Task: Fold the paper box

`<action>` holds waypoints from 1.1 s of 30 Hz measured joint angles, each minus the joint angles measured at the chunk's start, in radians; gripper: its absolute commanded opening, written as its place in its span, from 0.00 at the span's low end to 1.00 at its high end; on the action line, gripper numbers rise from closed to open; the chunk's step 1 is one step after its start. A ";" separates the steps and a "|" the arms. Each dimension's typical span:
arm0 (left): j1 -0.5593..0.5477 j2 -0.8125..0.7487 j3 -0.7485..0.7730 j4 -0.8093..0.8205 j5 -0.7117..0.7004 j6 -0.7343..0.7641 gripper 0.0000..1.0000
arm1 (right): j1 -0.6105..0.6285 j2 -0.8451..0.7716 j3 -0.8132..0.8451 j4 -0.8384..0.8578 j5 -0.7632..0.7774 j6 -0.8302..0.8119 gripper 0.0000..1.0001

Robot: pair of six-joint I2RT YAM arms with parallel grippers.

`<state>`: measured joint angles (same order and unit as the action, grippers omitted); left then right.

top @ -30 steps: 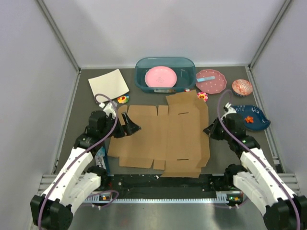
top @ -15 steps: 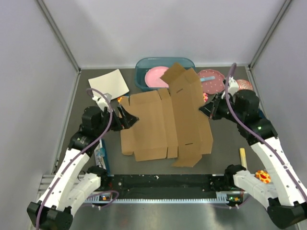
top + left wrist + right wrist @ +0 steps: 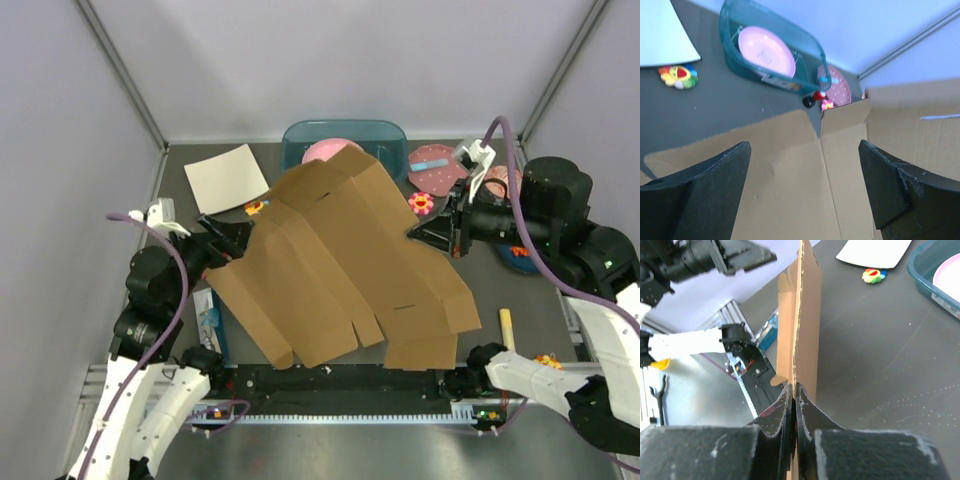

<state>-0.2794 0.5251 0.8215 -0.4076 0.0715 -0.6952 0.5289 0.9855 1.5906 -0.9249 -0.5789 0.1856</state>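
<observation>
The paper box (image 3: 345,265) is a flat brown cardboard sheet with flaps, held up off the table and tilted, its far corner over the teal tub. My right gripper (image 3: 428,232) is shut on its right edge. In the right wrist view the sheet (image 3: 805,315) stands edge-on, running away from the shut gripper (image 3: 795,390). My left gripper (image 3: 235,240) is at the sheet's left edge. In the left wrist view it stands wide open (image 3: 805,175), facing the brown sheet (image 3: 790,195); neither finger visibly touches the cardboard.
A teal tub (image 3: 300,140) with a pink plate stands at the back. A cream sheet (image 3: 226,177) lies back left, with a flower toy (image 3: 256,207) beside it. A pink dotted plate (image 3: 437,170) and another flower toy (image 3: 421,203) are at the right. A wooden stick (image 3: 506,326) lies front right.
The right gripper has lifted the cardboard off the table, and the sheet has tilted and swung round. Both arms have risen. The left gripper has drawn back to the left.
</observation>
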 measured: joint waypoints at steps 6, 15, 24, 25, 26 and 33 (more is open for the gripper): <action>0.000 -0.044 0.030 0.034 -0.063 0.016 0.95 | 0.069 0.040 0.100 -0.150 0.080 -0.055 0.00; 0.000 -0.083 0.042 0.052 -0.064 0.074 0.95 | 0.063 0.229 -0.016 -0.172 0.285 -0.061 0.00; 0.000 -0.082 -0.053 0.055 0.008 0.069 0.95 | -0.130 0.488 -0.063 -0.111 0.348 -0.013 0.59; 0.000 -0.082 -0.062 0.055 0.015 0.069 0.95 | -0.144 0.504 -0.047 -0.104 0.366 -0.004 0.65; 0.000 -0.082 -0.067 0.055 0.019 0.069 0.95 | -0.156 0.518 -0.029 -0.094 0.389 0.002 0.71; 0.000 -0.083 -0.111 0.055 0.030 0.072 0.95 | -0.198 0.522 0.021 -0.032 0.573 0.071 0.79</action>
<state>-0.2794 0.4423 0.7109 -0.3523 0.1013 -0.6235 0.3309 1.5074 1.6115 -0.9573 -0.0059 0.2569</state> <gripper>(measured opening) 0.953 0.770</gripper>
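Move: The right hand still pinches the paper box by its right-hand edge, holding it high. The bare table for the box's right panel lies about 16 cm ahead of that hand, 6 cm to its right and 40 below. Beyond, at table height, stand the pink flower some 34 cm ahead and 11 right, and the red bottle about 35 ahead and 3 right. From the open left hand, that table patch lies roughly 8 cm ahead, 32 right and 30 below. Forward and down, after a slight draw back, the right hand swings the held edge of the box about 20 cm out and nearly as far down, drifting right and tipping its fingers towards the table. Near the low point its fingers start opening wide, letting go of the box, as it carries on forward and turns clockwise. The left hand, open and empty, rises some 5 cm, then sinks to just below its start. ##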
